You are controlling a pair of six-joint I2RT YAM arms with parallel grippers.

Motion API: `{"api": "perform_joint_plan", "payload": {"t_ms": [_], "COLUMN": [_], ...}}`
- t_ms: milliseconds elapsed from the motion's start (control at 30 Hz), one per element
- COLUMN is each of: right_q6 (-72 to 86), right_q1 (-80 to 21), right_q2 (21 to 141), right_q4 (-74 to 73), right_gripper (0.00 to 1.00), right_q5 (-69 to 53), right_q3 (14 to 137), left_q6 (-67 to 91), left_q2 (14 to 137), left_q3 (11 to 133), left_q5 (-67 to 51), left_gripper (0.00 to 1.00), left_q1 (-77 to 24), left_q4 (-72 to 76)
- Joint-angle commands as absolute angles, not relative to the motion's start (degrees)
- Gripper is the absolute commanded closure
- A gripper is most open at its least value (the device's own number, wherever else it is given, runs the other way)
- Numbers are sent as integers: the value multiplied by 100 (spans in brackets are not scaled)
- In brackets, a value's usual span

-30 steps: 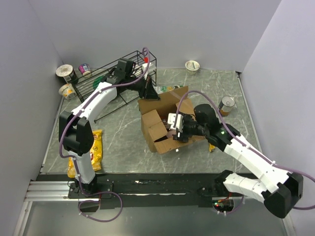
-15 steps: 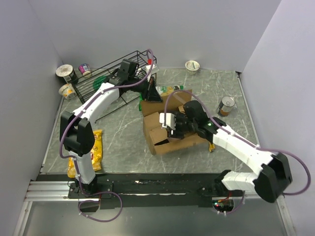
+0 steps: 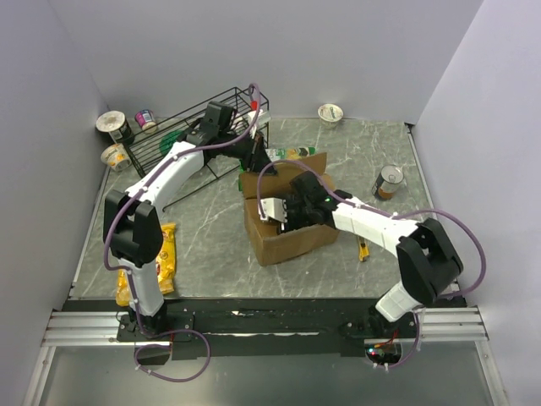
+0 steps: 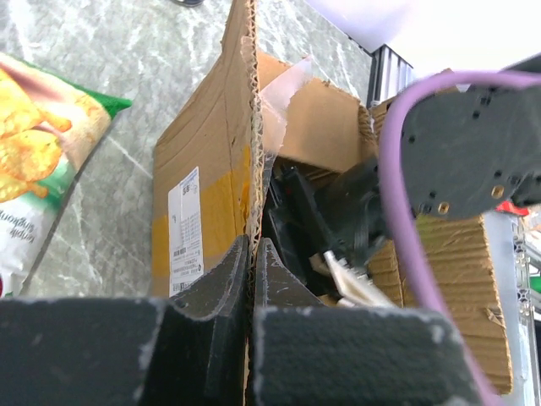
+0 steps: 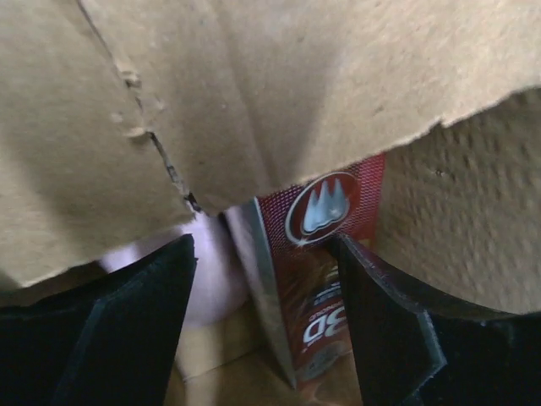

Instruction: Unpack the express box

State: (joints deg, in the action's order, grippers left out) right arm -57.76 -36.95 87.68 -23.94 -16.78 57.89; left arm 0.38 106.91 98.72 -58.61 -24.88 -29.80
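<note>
The express box [image 3: 292, 233], a brown cardboard carton, stands mid-table with its flaps up. My left gripper [image 3: 255, 159] is at its far left corner, shut on the upright edge of a flap [image 4: 245, 144]. That flap carries a white label [image 4: 185, 228]. My right gripper [image 3: 275, 210] reaches down inside the box. In the right wrist view its jaws [image 5: 264, 254] stand open around a red box with a silver side. A pale rounded object [image 5: 215, 275] lies left of the red box. A cardboard flap [image 5: 254, 93] hangs over both.
A black wire rack [image 3: 203, 127] stands at the back left with three cups [image 3: 114, 127] beside it. A green chip bag [image 3: 283, 154] lies behind the box and a yellow one [image 3: 165, 258] by the left arm's base. A can [image 3: 390, 180] and a cup [image 3: 330, 112] sit to the right.
My right arm has swung left and pushed its gripper deeper into the box, whose front flaps have folded in. The left gripper has kept its hold on the flap.
</note>
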Motion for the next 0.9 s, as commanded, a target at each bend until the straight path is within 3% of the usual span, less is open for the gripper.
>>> {"api": "perform_joint_plan", "payload": {"t_ms": [0, 100, 133, 267, 567, 767, 867], "right_q6": [-5941, -6038, -6012, -5819, -4282, -2929, -2032], "right_q1": [-3753, -3735, -3718, -3709, -3402, -3217, -2463], "right_q2": [9290, 9159, 9045, 8107, 6163, 5915, 5889], "right_q4": [-1612, -1005, -906, -870, -2046, -2364, -2426], "right_gripper": [35, 59, 72, 99, 100, 100, 100], "right_q5": [-756, -615, -650, -878, -2504, -1858, -1400], "right_q3": [5617, 5257, 5195, 5080, 6194, 7162, 7645], "left_q6": [395, 422, 422, 396, -141, -88, -132], "left_q2": [10599, 10652, 10661, 10723, 10714, 10635, 10556], "left_q3": [10081, 10090, 10107, 10160, 10371, 10371, 10380], "left_q5": [-6513, -6513, -6521, -6443, -5836, -5687, -5441], "left_gripper": [99, 99, 99, 99, 99, 99, 99], "left_q1": [-2426, -2382, -2382, -2373, -2373, -2373, -2373], "left_q4": [-2514, -2496, -2496, -2522, -2926, -2909, -2962]}}
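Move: The red packet stands inside the express box just off the right fingertips, about 3 cm ahead, 2 cm left and 3 cm lower. A pale item lies close on its near side, roughly 1 cm back, 3 cm left and 4 cm down from this hand. The far flap rises some 6 cm ahead, straight out, 10 cm up. The cutter lies about 17 cm right, level, 8 cm down. From the left hand, the packet is 2 cm back, 3 cm right and 19 cm below. Ease the right gripper about 2 cm forward inside the express box until the red packet is between its fingers, and close them to pinch it. Then lift it quickly some 25 cm up out of the box, drawing slightly back and swinging the fingers from steeply down towards level, pointing left. Keep the left fingers shut on the far flap, holding it with only a small drift forward. ##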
